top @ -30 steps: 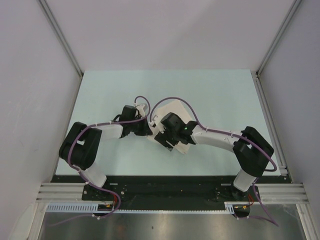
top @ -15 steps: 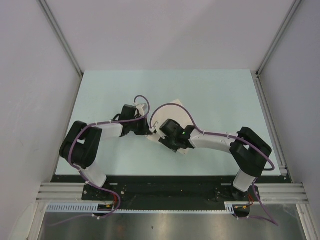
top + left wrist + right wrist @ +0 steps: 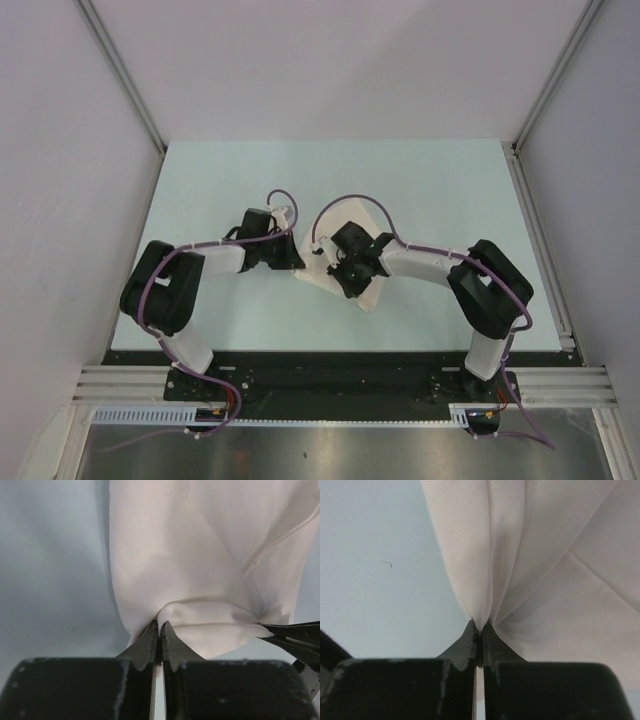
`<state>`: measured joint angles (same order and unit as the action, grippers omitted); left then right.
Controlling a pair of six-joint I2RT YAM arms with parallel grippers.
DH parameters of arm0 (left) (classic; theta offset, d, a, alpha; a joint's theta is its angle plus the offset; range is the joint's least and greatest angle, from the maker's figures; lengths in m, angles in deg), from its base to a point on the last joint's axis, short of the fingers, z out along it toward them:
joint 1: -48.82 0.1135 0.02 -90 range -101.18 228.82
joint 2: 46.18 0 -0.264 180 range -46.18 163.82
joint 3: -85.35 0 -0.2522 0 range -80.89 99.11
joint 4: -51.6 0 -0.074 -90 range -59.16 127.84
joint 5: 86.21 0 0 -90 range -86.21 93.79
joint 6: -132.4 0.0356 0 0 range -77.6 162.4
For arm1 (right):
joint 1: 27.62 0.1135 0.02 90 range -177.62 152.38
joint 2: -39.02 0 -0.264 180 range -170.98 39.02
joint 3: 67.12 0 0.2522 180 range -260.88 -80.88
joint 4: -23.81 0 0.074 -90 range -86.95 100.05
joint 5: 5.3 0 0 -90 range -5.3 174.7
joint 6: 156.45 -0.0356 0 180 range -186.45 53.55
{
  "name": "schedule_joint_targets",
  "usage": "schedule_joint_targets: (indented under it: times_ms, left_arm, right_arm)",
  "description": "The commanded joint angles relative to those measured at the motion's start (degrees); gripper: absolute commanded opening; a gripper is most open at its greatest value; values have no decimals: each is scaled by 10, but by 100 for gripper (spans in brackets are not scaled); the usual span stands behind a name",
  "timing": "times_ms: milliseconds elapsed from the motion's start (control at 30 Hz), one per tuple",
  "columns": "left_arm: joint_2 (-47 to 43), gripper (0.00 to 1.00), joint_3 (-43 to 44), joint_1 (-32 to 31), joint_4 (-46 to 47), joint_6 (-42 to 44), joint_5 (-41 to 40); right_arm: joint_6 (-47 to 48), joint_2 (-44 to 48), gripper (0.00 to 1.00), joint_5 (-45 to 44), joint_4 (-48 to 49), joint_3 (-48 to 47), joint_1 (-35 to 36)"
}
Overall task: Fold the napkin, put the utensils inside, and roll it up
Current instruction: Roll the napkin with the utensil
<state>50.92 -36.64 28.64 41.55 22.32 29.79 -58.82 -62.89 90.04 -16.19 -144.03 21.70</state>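
The white napkin lies crumpled on the pale table between my two arms. My left gripper is shut on a bunched fold at the cloth's near-left edge; in the left wrist view the jaws pinch the fabric. My right gripper sits just beside it, also shut on a pleat of the napkin, with its tips meeting on the cloth. The right gripper's fingers show at the right edge of the left wrist view. The utensils are out of view.
The pale green table is boxed in by white walls with metal rails at left and right. Purple cables loop over both wrists. The arm bases stand on the black strip at the near edge.
My right gripper has closed from open onto the napkin, and its wrist has come down and twisted a little. The left gripper has kept its grip.
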Motion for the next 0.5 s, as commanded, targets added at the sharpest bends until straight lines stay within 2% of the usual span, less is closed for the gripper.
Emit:
schedule_joint_targets:
  times_ms: [0, 33, 100, 133, 233, 333, 467]
  left_arm:
    - [-13, 13, 21, 15, -4, -10, -5]
    - [-19, 25, 22, 16, -5, -15, -6]
    - [-44, 40, 20, 23, -5, -18, -9]
    - [-52, 51, 18, 25, -4, -18, -11]
    - [-83, 67, 7, 30, -5, -18, -17]
    - [-103, 77, -17, 31, 7, -22, -17]
    - [-107, 80, -45, 32, 25, -23, -2]
  right_arm:
    - [-9, -36, 0, 200, -62, -25, -38]
    - [-9, -39, 0, 241, -67, -31, -44]
    - [-9, -44, 0, 284, -77, -36, -63]
    - [-10, -46, 0, 326, -79, -37, -70]
    - [-10, -57, 0, 405, -84, -45, -101]
    - [-13, -75, 0, 456, -87, -51, -128]
    - [-9, -114, 0, 489, -95, -69, -150]
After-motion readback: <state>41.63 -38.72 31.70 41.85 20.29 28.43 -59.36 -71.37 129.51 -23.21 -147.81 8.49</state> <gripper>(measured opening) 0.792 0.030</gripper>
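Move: My left fingers are still shut on the left end of the partly rolled napkin, and my right fingers hold its near side, some 11 cm to the right of my left hand and 8 cm nearer the bases. From my right hand, the near right corner lies about 3 cm to the right and 4 cm back. The far end stretches some 23 cm ahead, 2 cm to the right, a little below my fingertips. I keep my right pinch on the napkin's near side and draw it about 3 cm back towards the bases, tipping the wrist some 40 degrees so the fingertips swing back and left, staying nearly level. Meanwhile I open my left fingers wide, let go of the left end, and lift clear by roughly 4.5 cm, drifting a little left and forward. ##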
